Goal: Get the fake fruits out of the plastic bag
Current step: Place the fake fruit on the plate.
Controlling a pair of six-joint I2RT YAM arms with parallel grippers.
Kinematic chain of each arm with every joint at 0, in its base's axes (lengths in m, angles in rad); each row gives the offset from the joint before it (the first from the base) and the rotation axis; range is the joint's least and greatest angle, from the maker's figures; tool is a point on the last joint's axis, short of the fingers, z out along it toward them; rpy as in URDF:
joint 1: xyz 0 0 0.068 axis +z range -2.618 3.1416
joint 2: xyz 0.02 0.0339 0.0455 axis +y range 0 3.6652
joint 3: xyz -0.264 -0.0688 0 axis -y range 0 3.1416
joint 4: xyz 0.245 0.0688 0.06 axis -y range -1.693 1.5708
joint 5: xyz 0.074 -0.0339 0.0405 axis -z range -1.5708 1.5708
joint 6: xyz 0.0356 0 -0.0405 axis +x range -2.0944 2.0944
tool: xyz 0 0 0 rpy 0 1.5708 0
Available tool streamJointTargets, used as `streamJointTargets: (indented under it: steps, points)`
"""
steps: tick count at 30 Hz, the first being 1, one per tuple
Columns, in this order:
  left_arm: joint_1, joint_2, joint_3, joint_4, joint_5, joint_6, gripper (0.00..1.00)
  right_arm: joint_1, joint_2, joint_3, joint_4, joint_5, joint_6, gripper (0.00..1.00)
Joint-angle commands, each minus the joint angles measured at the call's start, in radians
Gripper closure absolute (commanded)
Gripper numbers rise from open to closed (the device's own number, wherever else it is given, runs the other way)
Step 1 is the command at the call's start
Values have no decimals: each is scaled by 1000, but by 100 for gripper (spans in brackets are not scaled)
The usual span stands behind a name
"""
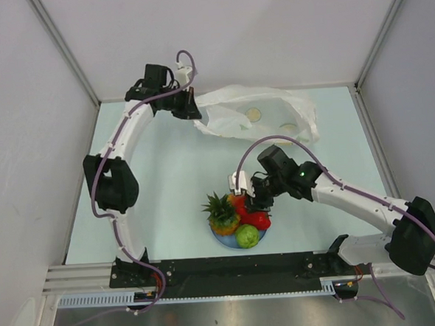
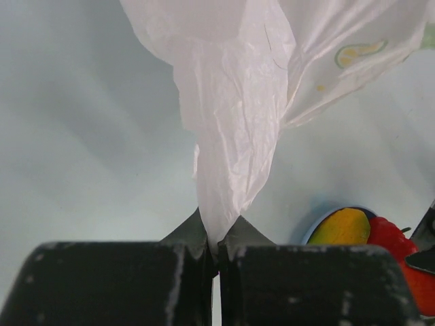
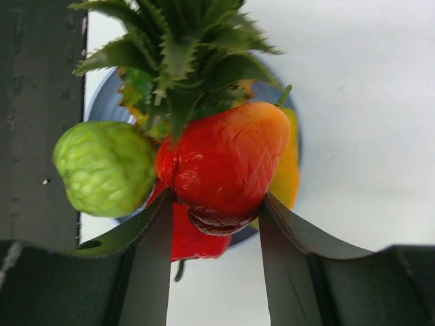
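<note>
The plastic bag (image 1: 266, 112) lies crumpled at the back of the table. My left gripper (image 1: 192, 109) is shut on a twisted fold of the bag (image 2: 231, 102) at its left end. Near the front, a light-blue plate (image 1: 226, 241) holds the pineapple (image 1: 222, 216), the green ball (image 1: 246, 236) and red pieces (image 1: 258, 219). My right gripper (image 3: 216, 204) is over the plate's far side, jaws pressed against both sides of a glossy red fruit (image 3: 224, 163). A second red piece (image 3: 194, 238) and a yellow-orange wedge (image 3: 289, 170) lie beneath it. The green ball (image 3: 105, 166) sits in front of it.
White walls enclose the table on three sides. A black rail (image 1: 231, 265) with both arm bases runs along the near edge, just in front of the plate. Printed round marks show on the bag (image 1: 254, 114).
</note>
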Motion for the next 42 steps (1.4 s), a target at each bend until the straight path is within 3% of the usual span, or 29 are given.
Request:
streamJointTargets:
  steps: [1,15,21,24,25,30,37,42]
  points:
    - [49,-68,7,32,88,-50,100,38,11,38,-91,47,40,67]
    - [64,-60,-25,44,154,-79,100,78,36,38,-123,102,15,61]
    - [64,-69,-48,54,164,-84,100,78,21,38,-160,81,-21,35]
    - [64,-72,-62,63,171,-95,100,73,10,38,-162,92,-37,27]
    - [64,-80,-66,64,173,-95,100,69,1,38,-165,93,-52,15]
    - [64,-89,-72,63,162,-84,100,35,-22,38,-157,105,-63,11]
    - [63,-106,-77,57,154,-69,100,-86,-81,40,-183,118,-87,10]
    - [48,-124,-88,41,118,-44,100,-300,-46,61,-91,105,32,9]
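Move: With the red fruit already between my right fingers, the plate's middle lies about 4 cm back, 4 cm left and some 12 cm below that hand. The mango is about 2 cm ahead and 2 cm left, the red pepper 4 cm back and 2 cm right, the pineapple 3 cm back and 8 cm left, all roughly 9 cm lower. From my left hand, the plate is some 30 cm back, 10 cm right and 19 cm down. I lower my right hand about 3 cm while easing some 2 cm back and slightly right, tipping the fingers about 10 degrees steeper, and open them to let the red fruit go on the pile. Then I draw away forward and right towards the bag, about 7 cm, rising a little and swinging clockwise. My left hand keeps its pinch on the bag, rising slightly and sinking again. ##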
